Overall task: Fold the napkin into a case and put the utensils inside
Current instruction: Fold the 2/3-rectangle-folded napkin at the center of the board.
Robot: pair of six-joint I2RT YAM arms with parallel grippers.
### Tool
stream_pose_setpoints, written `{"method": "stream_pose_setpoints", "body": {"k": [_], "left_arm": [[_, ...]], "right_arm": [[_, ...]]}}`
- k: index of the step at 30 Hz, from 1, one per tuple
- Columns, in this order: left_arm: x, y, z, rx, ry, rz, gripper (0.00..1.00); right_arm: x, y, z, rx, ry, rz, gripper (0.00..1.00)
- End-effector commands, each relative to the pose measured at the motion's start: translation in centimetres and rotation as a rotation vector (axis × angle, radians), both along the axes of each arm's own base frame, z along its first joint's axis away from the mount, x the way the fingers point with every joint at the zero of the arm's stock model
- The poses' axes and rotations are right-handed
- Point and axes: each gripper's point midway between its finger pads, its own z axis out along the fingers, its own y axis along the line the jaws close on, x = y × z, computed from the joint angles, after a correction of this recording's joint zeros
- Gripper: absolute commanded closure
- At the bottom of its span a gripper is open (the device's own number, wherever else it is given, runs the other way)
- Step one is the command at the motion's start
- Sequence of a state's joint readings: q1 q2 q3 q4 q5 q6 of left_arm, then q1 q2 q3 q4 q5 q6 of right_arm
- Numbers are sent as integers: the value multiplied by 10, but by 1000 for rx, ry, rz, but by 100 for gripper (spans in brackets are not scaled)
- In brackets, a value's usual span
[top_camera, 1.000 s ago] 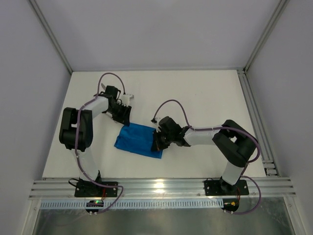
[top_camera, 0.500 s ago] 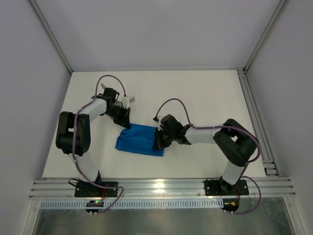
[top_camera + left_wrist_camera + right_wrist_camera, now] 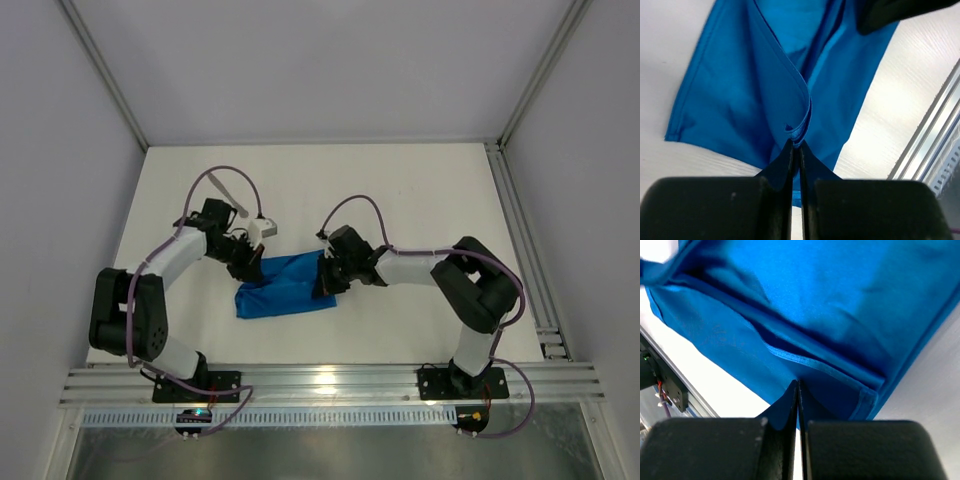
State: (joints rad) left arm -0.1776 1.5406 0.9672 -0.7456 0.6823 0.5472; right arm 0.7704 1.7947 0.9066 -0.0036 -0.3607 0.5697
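The napkin point(image 3: 285, 286) is a bright blue cloth lying folded in a narrow band on the white table point(image 3: 420, 190), between the two arms. My left gripper point(image 3: 252, 268) is at its left end, shut on a folded hem of the napkin point(image 3: 799, 131). At the napkin's right end, my right gripper point(image 3: 326, 281) is shut on a layer of the napkin point(image 3: 830, 340), just below a stitched hem. Stacked folds of cloth show in both wrist views. A pale utensil is in view by my left arm.
An aluminium rail point(image 3: 330, 380) runs along the table's near edge by the arm bases. Another rail point(image 3: 520, 240) lines the right side. Grey enclosure walls stand at the left, right and back.
The left gripper has closed on the napkin's left edge, and its arm has swung out to the left. The napkin has been drawn into a narrower, more level band between the grippers.
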Motion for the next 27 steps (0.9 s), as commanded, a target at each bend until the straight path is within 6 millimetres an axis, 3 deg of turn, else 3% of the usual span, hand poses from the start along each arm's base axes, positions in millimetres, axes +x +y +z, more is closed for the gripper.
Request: {"method": "stream_pose_setpoints", "body": {"k": [1,6,10,14,27], "left_arm": [[-14,-5,5,4,-100,-127,99],[-24,-12,10,16,-201,-202,99],[-47,-17,5,70,-284,-313,99],[-66,-5,-21,175,-319,-381,99],[-82,1,-45,253,-339,-459,98]], "right_arm": [[1,-20,-28,-129,46,-77,96],[5,-19,-30,-126,55,-120,96],[11,-17,-32,-109,62,-189,96],[13,-17,-37,-89,75,-240,96],[19,-15,-31,-65,57,-283,96]]}}
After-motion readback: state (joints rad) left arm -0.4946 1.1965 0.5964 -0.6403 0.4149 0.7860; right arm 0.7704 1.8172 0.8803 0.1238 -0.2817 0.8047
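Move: The left hand already holds a raised edge of the napkin. The napkin's near-left corner lies some 8 cm back from that hand, 4 cm to its left and 6 cm below; the near-right corner is about 5 cm back and 18 cm to its right. The fork is roughly 13 cm ahead and 10 cm left. From the right hand, whose shut fingertips rest on the cloth, the near-left corner is about 5 cm back and 19 cm left. Sweeping back about 8 cm, then sinking some 4 cm late in the pull, the left hand keeps its pinch and draws the raised edge down towards the near-left corner, turning about 25 degrees clockwise as it tips. The right hand's closed fingertips stay on the cloth, creeping forward and a little left by some 2 cm while also turning clockwise. ##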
